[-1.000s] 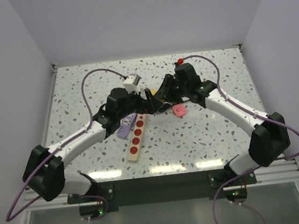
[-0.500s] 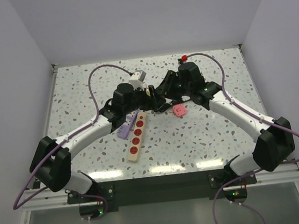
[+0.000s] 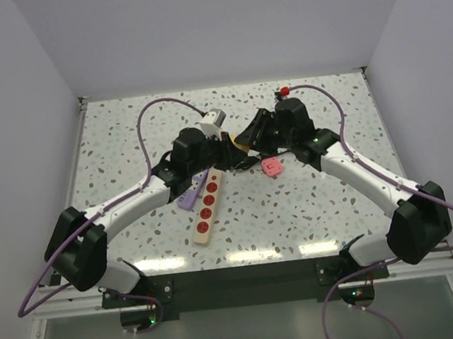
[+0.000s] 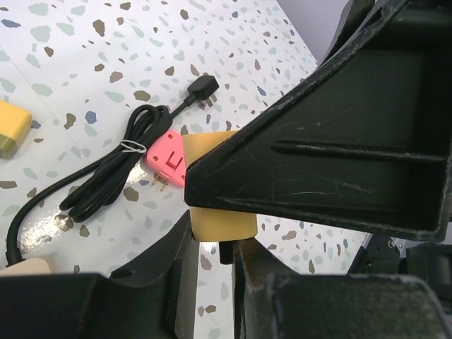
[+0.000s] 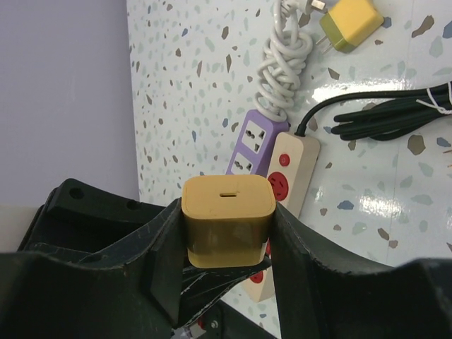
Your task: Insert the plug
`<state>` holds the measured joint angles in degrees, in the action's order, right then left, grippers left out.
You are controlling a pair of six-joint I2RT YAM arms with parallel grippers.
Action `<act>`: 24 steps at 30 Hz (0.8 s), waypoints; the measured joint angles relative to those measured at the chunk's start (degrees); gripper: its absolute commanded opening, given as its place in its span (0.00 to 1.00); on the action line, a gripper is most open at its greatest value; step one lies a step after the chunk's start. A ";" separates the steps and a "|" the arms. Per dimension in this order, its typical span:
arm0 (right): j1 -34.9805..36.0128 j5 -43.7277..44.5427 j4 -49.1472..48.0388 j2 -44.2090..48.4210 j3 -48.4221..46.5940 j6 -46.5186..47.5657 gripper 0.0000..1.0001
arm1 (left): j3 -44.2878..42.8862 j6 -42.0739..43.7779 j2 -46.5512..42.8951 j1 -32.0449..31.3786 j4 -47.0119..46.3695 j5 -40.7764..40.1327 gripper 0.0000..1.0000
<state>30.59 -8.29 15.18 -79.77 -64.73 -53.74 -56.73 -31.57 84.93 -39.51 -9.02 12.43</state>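
Note:
An ochre cube plug is clamped between my right gripper's fingers, held above the table. In the top view the plug sits where both grippers meet. My left gripper is just under the plug. Its fingertips stand a little apart, with the plug's black prong in the gap and table showing beside it. The beige power strip with red sockets lies below and left of the grippers, and shows in the right wrist view.
A purple socket strip lies against the beige strip's left side. A pink plug and a coiled black cable lie just right of the grippers. A yellow-green adapter with a white cord lies behind.
My left gripper has moved right and forward until its tips sit under the plug. My right gripper has shifted slightly back and right, still holding the plug.

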 measured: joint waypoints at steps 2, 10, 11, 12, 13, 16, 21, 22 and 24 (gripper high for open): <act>0.24 -0.48 0.26 0.61 0.48 -0.02 0.47 | 1.44 1.33 -0.98 -0.02 -0.90 0.85 0.00; 1.29 -3.96 3.61 1.79 0.57 3.58 0.69 | 4.31 6.93 -3.34 0.44 -1.84 3.96 0.00; 1.29 -4.37 3.96 1.77 0.57 4.04 0.70 | 4.79 7.50 -3.63 0.52 -1.70 4.37 0.00; 1.27 -5.01 4.37 1.77 0.57 4.48 0.72 | 5.16 8.28 -3.93 0.55 -1.55 4.59 0.00; 1.16 -5.38 4.76 1.77 0.57 4.81 0.74 | 5.33 8.90 -4.11 0.57 -1.40 4.85 0.00; 0.46 -6.75 5.09 1.77 0.57 5.53 0.75 | 5.38 10.69 -4.72 0.61 -0.94 5.57 0.00; -1.25 -9.51 4.94 1.77 0.57 6.23 0.75 | 5.38 12.35 -5.33 0.76 -0.96 7.28 0.00; -1.84 -10.10 4.90 1.77 0.57 6.25 0.75 | 5.40 12.70 -5.33 0.76 -0.96 7.54 0.00; -2.99 -11.21 4.61 1.77 0.57 6.23 0.75 | 5.42 13.16 -5.35 0.76 -0.94 8.00 0.00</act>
<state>27.59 -19.51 19.79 -78.00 -64.16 -47.51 -51.31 -18.41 79.57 -38.74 -9.96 20.43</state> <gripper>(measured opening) 0.753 0.240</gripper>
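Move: The orange plug is shared at 0 cm or so from the right hand's point and about 2 cm right and 1 cm ahead of the left's. From the left hand, the red-socket strip lies roughly 11 cm left, 7 cm back and 19 cm below. At similar depth, the purple strip is some 15 cm left and level, the pink adapter 12 cm right and 5 cm ahead, and the black cable 5 cm right and 8 cm ahead. Back together some 3 cm go both hands, while the right fingers open to about three quarters and give up their grip on the orange plug, which the left fingers keep pinched. The left hand turns about 10 degrees clockwise, rolling a little; the right turns about as much counter-clockwise, its pads parting around the plug, and ends by easing slightly forward and to its right. ##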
